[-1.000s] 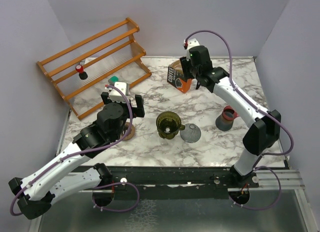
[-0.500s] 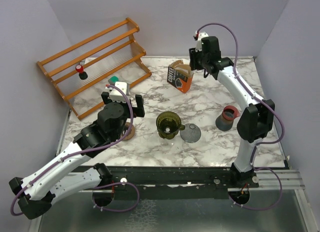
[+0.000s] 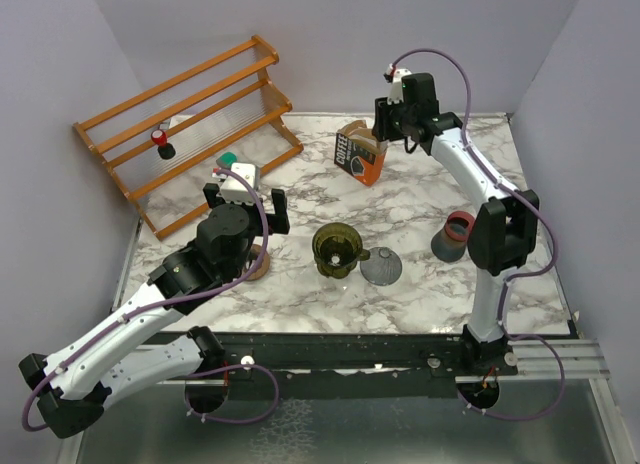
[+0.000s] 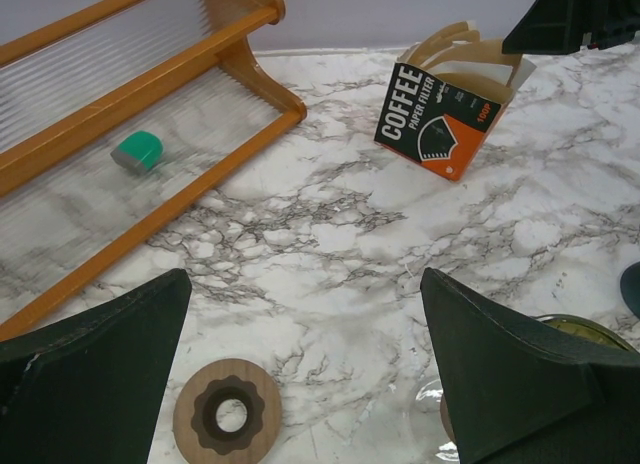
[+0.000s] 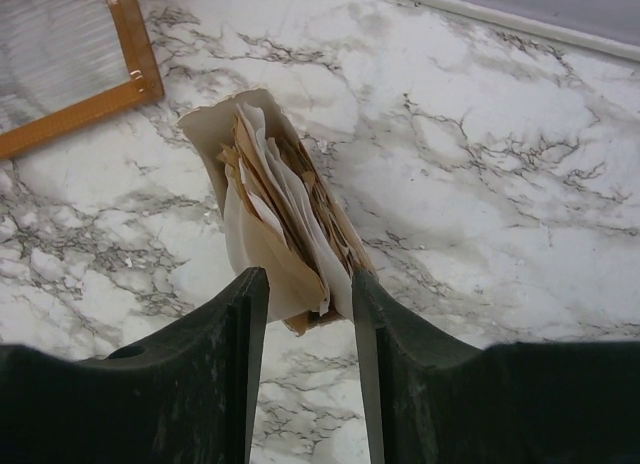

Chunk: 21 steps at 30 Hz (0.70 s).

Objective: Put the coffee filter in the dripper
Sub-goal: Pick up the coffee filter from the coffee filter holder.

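The coffee filter stack (image 5: pixel 285 209) stands fanned out in its open orange "COFFEE" box (image 3: pixel 358 154) at the back of the marble table. My right gripper (image 3: pixel 384 134) hangs over the box's far end, partly open. Its fingertips (image 5: pixel 258 284) straddle the near corner of the filters, jaws narrow. The olive-green glass dripper (image 3: pixel 337 249) stands mid-table, empty. My left gripper (image 3: pixel 246 206) is wide open left of the dripper, nothing between its fingers. In the left wrist view the box (image 4: pixel 445 109) shows at top, with the left gripper (image 4: pixel 305 284) over bare marble.
A wooden rack (image 3: pixel 190 124) holding a green item (image 3: pixel 232 157) and a red-capped item (image 3: pixel 160 139) fills the back left. A wooden ring (image 4: pixel 227 419) lies below my left gripper. A grey cone (image 3: pixel 381 268) sits beside the dripper, a red-rimmed grey cup (image 3: pixel 455 234) to the right.
My right arm came down a little over the box, and its jaws narrowed. The left arm has not moved.
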Each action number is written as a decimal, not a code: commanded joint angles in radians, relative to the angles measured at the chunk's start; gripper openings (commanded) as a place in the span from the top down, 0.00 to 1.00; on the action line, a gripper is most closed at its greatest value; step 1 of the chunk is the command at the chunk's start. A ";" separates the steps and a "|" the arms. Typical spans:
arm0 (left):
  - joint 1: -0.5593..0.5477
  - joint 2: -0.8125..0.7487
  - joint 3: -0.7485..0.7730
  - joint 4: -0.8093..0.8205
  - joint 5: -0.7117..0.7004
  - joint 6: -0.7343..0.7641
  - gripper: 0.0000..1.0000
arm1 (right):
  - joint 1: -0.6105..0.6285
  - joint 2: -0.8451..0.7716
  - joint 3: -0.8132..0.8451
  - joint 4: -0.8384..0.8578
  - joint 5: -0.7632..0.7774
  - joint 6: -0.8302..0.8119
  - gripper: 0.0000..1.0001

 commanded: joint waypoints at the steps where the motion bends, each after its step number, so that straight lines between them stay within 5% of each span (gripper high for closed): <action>1: 0.008 0.002 -0.015 0.020 0.009 0.009 0.01 | -0.010 0.027 0.033 0.001 -0.052 0.015 0.58; 21: 0.021 -0.002 -0.014 0.020 0.021 0.008 0.01 | -0.012 0.046 0.068 -0.019 -0.098 0.021 0.98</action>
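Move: The right fingers are around the near right corner of the paper stack; the middle of the coffee filter lies about 4 cm to the left, 2 cm ahead and 4 cm below. Its orange-black box is directly beneath, some 8 cm down. The green dripper stands roughly 24 cm back and 7 cm left, the grey dome 24 cm back and 2 cm right. From the left hand the filter is about 27 cm ahead, 22 cm right, 13 cm lower. The right fingers close from about half open to nearly shut at the top edge of the coffee filters, on the corner nearest the hand, seeming to pinch paper there. The hand barely travels meanwhile: it eases about 1 cm to its left, dipping half a centimetre at first, then lifting about 1 cm. ##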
